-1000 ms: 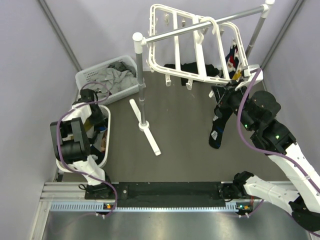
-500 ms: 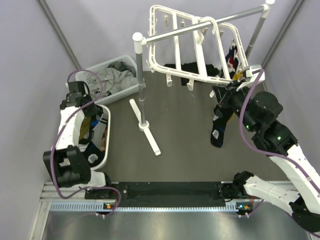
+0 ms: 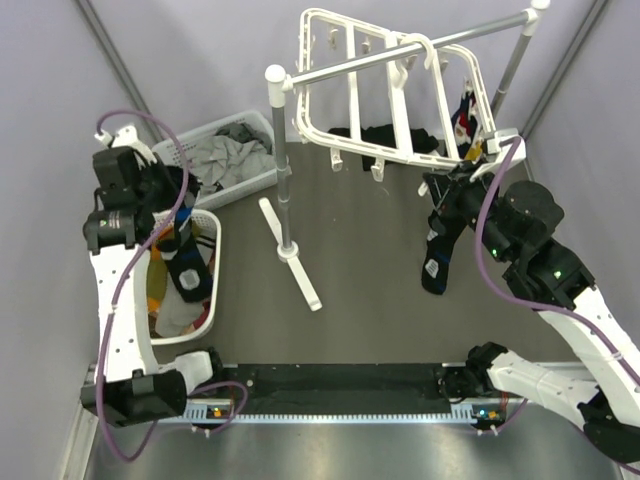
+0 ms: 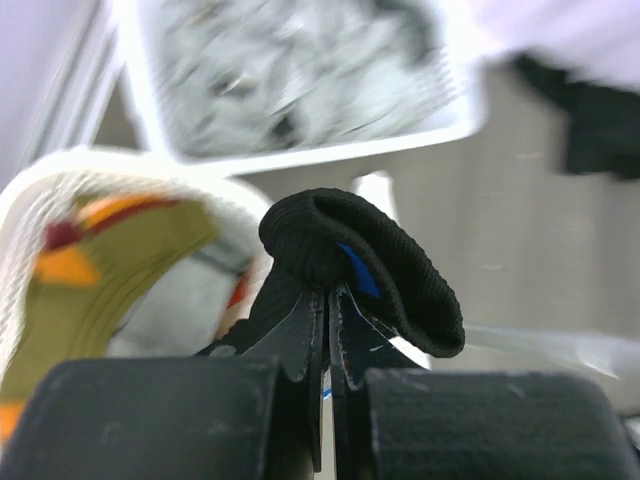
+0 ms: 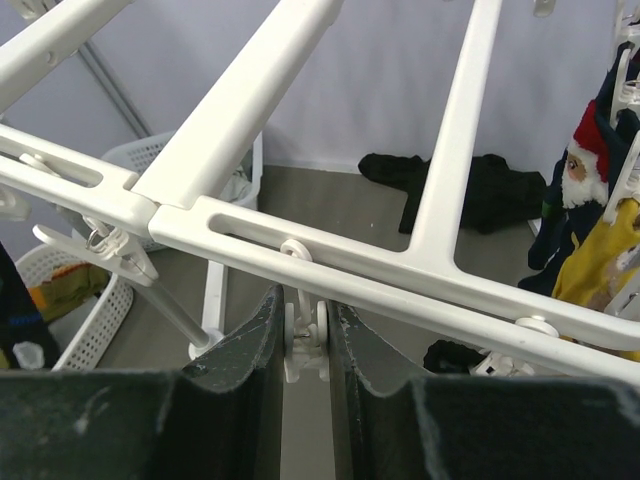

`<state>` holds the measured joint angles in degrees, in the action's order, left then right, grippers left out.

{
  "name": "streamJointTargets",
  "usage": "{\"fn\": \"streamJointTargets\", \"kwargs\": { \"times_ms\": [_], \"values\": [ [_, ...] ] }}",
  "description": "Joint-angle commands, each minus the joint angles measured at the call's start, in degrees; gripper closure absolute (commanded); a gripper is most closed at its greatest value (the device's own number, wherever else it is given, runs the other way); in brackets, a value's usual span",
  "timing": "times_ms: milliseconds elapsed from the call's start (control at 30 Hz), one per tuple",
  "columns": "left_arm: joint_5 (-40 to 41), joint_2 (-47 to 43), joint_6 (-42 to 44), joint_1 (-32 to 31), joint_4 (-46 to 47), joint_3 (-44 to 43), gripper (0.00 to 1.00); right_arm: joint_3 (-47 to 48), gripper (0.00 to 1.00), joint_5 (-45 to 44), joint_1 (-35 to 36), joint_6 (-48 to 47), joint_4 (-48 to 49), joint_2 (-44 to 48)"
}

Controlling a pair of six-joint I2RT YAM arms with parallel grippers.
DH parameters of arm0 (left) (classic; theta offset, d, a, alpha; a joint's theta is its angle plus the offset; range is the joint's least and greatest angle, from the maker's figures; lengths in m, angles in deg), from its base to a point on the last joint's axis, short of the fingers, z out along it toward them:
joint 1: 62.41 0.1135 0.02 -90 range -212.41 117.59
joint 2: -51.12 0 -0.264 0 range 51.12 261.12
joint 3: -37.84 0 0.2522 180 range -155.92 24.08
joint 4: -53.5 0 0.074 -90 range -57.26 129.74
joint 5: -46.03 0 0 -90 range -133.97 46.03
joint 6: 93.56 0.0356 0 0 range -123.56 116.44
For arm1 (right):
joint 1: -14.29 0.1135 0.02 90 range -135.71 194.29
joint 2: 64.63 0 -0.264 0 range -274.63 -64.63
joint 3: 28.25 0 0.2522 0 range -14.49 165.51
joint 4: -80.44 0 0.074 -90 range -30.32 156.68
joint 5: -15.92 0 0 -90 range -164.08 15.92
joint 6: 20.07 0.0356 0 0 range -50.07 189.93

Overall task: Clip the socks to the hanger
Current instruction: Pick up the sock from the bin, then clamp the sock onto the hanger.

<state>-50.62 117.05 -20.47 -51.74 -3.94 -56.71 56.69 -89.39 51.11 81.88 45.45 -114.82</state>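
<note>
My left gripper (image 4: 327, 290) is shut on a black sock (image 4: 400, 270) with a blue mark, bunched over the fingertips. From above, that left gripper (image 3: 165, 215) holds the sock (image 3: 186, 262) dangling over the oval white basket (image 3: 216, 300). The white hanger (image 3: 390, 90) hangs tilted from the grey pole. Under its bar (image 5: 300, 245) my right gripper (image 5: 305, 295) is shut on a small white clip (image 5: 305, 345). A black sock with blue and white marks (image 3: 437, 250) hangs below the right gripper (image 3: 447, 180). More socks (image 3: 465, 115) are clipped at the hanger's right side.
The grey pole rack (image 3: 285, 200) with white feet stands mid-table. A rectangular white basket (image 3: 262, 180) holds pale grey cloths. A black garment (image 3: 395, 140) lies under the hanger. The oval basket holds yellow-orange and multicoloured socks (image 3: 160, 285).
My left arm has lifted out of the oval basket and swung up and back, shut on the black sock. The right arm and hanger have not moved.
</note>
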Motion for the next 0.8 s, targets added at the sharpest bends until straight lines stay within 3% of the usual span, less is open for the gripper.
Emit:
{"fn": "streamJointTargets", "kwargs": {
  "times_ms": [0,200,433,633,767],
  "values": [
    [-11.5,-4.2,-1.8,-0.6,2.5,-7.4,1.00,2.8,0.91,1.4,-0.7,-1.0,-1.4,-0.2],
    [-24.4,-6.7,-3.4,-2.1,6.0,-14.6,1.00,3.4,0.91,2.1,-0.6,-1.0,-1.4,-0.7],
    [-38.3,-9.0,-11.4,-7.6,20.3,-7.4,1.00,3.6,0.91,3.4,-0.7,-1.0,-1.2,-0.9],
    [-31.3,-8.8,-8.1,-24.3,22.8,-0.4,1.00,4.1,0.91,3.8,-0.7,-0.4,-1.2,-1.3],
    [-22.3,-5.0,-7.5,-41.5,27.1,5.2,1.00,4.6,0.91,4.1,-0.7,-0.3,-1.4,-1.6]
  ]
}}
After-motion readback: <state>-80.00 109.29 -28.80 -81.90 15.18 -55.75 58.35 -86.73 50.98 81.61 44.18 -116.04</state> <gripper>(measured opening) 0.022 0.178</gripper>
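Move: The clip pinched in the right hand's fingers, at the hanger's near rim, lies about 46 cm to the right of the left hand, some 5 cm back and 10 cm higher. The next clip along the rim is about 37 cm right, 3 back and 12 up. The already hung sock is roughly 49 cm right, 10 back and 6 lower. The stand's left pole rises some 19 cm to the right, about level ahead. The black sock, still pinched in the left fingers, is lifted about 17 cm while drawn back and right, then swung ever faster to the right towards the hanger, sinking some 5 cm; in all about 24 cm right and 10 back. The left wrist tips the fingers up from their downward slant and turns them about 55 degrees clockwise. The right hand keeps its grip on the clip. ##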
